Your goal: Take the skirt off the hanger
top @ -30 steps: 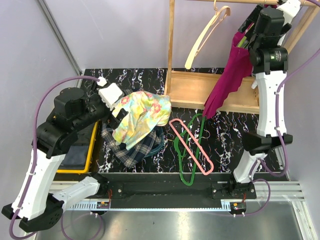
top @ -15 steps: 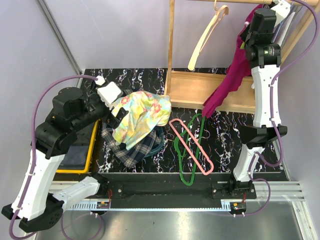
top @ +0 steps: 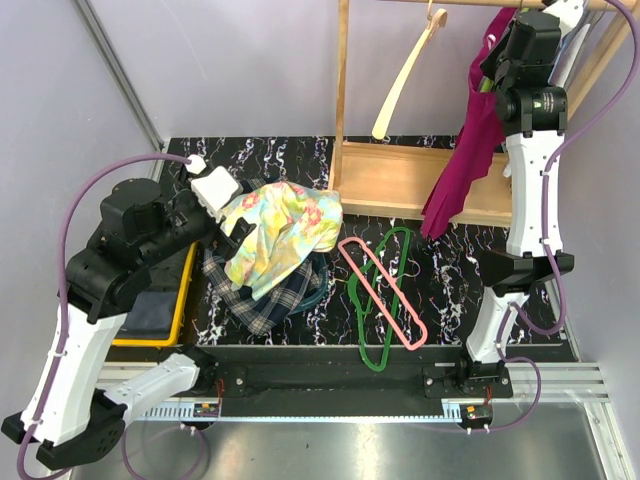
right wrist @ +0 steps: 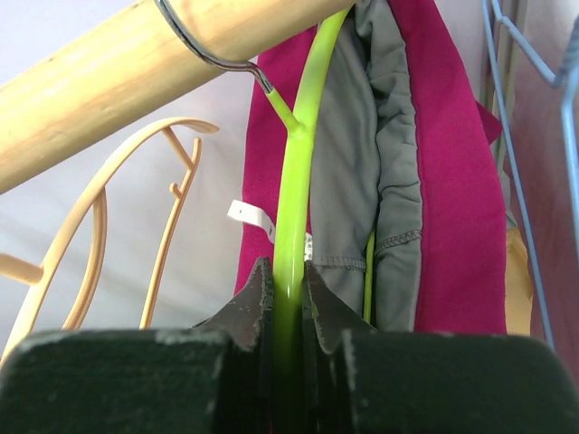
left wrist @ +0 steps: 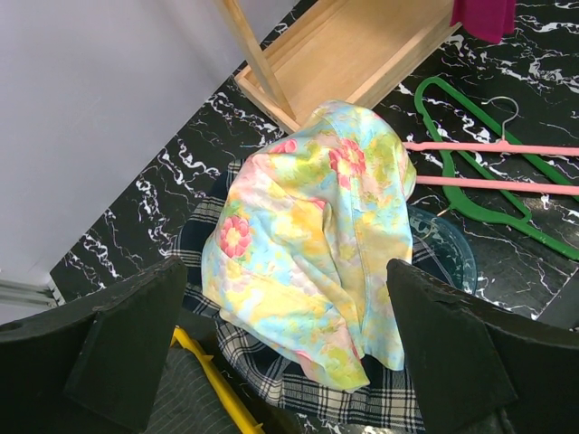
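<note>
The plaid skirt (top: pixel 262 300) lies crumpled on the black marble table, mostly covered by a floral yellow-pink garment (top: pixel 280 235). Its checked edge shows in the left wrist view (left wrist: pixel 362 398). The green hanger (top: pixel 372 358) lies flat on the table to the right, apart from the skirt, and also shows in the left wrist view (left wrist: pixel 470 201). My left gripper (left wrist: pixel 298 362) is open and empty, hovering over the garment pile (top: pixel 235 225). My right gripper (right wrist: pixel 288 289) is up at the rail (top: pixel 500 40), shut on a lime yellow-green hanger (right wrist: pixel 294 208) carrying a magenta garment (top: pixel 465 150).
A pink hanger (top: pixel 385 290) lies across the green one. A wooden rack (top: pixel 400 180) stands at the back, with its rod (right wrist: pixel 136 81) and a cream hanger (top: pixel 405 80). A yellow tray (top: pixel 185 285) sits at the left. A teal round dish (left wrist: pixel 448 249) sits under the pile.
My right gripper has risen to the rail with the lime hanger, and the magenta garment has swung right and now hangs straighter. The left arm has shifted slightly.
</note>
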`<act>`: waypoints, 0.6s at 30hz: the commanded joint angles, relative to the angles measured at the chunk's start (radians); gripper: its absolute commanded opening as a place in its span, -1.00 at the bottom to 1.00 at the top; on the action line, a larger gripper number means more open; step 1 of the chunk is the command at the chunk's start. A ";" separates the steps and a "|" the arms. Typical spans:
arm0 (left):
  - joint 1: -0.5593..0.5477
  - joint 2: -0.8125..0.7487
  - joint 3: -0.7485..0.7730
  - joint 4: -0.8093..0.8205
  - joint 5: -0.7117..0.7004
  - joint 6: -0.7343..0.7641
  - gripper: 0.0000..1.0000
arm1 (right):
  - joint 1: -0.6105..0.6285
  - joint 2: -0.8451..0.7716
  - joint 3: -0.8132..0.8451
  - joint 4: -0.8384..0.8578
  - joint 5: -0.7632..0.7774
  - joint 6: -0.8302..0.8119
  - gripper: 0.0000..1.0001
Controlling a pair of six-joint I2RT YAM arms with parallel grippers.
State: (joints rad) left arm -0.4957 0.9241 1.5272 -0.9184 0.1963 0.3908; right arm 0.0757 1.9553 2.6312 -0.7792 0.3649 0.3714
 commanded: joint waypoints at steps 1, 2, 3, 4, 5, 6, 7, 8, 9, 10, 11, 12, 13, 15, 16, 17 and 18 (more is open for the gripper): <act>0.005 -0.016 -0.007 0.059 0.025 -0.041 0.98 | 0.002 -0.129 -0.020 0.379 -0.072 -0.069 -1.00; 0.005 -0.022 -0.016 0.056 0.040 -0.047 0.98 | 0.004 -0.162 -0.080 0.438 -0.078 -0.093 -1.00; 0.005 -0.027 -0.022 0.056 0.049 -0.049 0.98 | 0.004 -0.195 -0.197 0.498 -0.093 -0.103 -1.00; 0.005 -0.031 -0.027 0.058 0.058 -0.049 0.98 | 0.006 -0.240 -0.224 0.550 -0.101 -0.109 -1.00; 0.003 -0.036 -0.030 0.056 0.061 -0.050 0.98 | 0.004 -0.245 -0.224 0.538 -0.103 -0.114 -1.00; 0.005 -0.036 -0.030 0.056 0.058 -0.053 0.98 | 0.004 -0.245 -0.215 0.525 -0.109 -0.112 -1.00; 0.005 -0.034 -0.027 0.056 0.054 -0.056 0.98 | 0.003 -0.248 -0.218 0.500 -0.115 -0.114 -1.00; 0.005 -0.031 -0.021 0.056 0.054 -0.059 0.98 | 0.004 -0.256 -0.229 0.494 -0.124 -0.108 -1.00; 0.003 -0.031 -0.019 0.056 0.054 -0.064 0.98 | 0.006 -0.266 -0.267 0.489 -0.145 -0.104 -1.00; 0.005 -0.031 -0.018 0.056 0.058 -0.066 0.98 | 0.004 -0.300 -0.296 0.488 -0.159 -0.098 -1.00; 0.005 -0.033 -0.018 0.058 0.067 -0.066 0.98 | 0.004 -0.323 -0.328 0.491 -0.175 -0.085 -1.00; 0.003 -0.033 -0.015 0.058 0.071 -0.067 0.98 | 0.006 -0.346 -0.402 0.495 -0.210 -0.080 -1.00; 0.003 -0.033 -0.015 0.058 0.072 -0.067 0.98 | 0.004 -0.393 -0.433 0.501 -0.228 -0.075 -1.00; 0.005 -0.031 -0.013 0.056 0.074 -0.067 0.98 | 0.004 -0.456 -0.511 0.497 -0.262 -0.072 -1.00; 0.005 -0.030 -0.015 0.056 0.077 -0.069 0.98 | 0.004 -0.476 -0.537 0.509 -0.270 -0.078 -1.00; 0.005 -0.028 -0.015 0.056 0.078 -0.069 0.98 | 0.006 -0.495 -0.559 0.518 -0.268 -0.094 -1.00; 0.005 -0.028 -0.018 0.058 0.081 -0.069 0.98 | 0.004 -0.516 -0.580 0.527 -0.262 -0.106 -1.00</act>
State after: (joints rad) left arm -0.4957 0.9001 1.4967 -0.9112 0.2413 0.3389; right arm 0.0765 1.5887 2.0914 -0.4847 0.1623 0.3023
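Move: The right hand already pinches the near arm of the lime hanger, its hook looped over the wooden rail about 7 cm ahead and 8 cm above the hand. From this hand the skirt's middle hangs some 4 cm ahead, 2 cm left and 15 cm below; the wooden hanger is about 5 cm ahead and 17 cm left, near hand height. For the left hand, the skirt lies roughly 33 cm ahead, 57 cm right and 5 cm below. Keep the right fingers shut on the lime hanger and draw it back from the rail about 5 cm, bearing some 3 cm left and rising about 2 cm so the hook can clear. Ease left and slightly up first, then pull back faster; swing the wrist about 10 degrees counter-clockwise and tip the fingers up a little. ##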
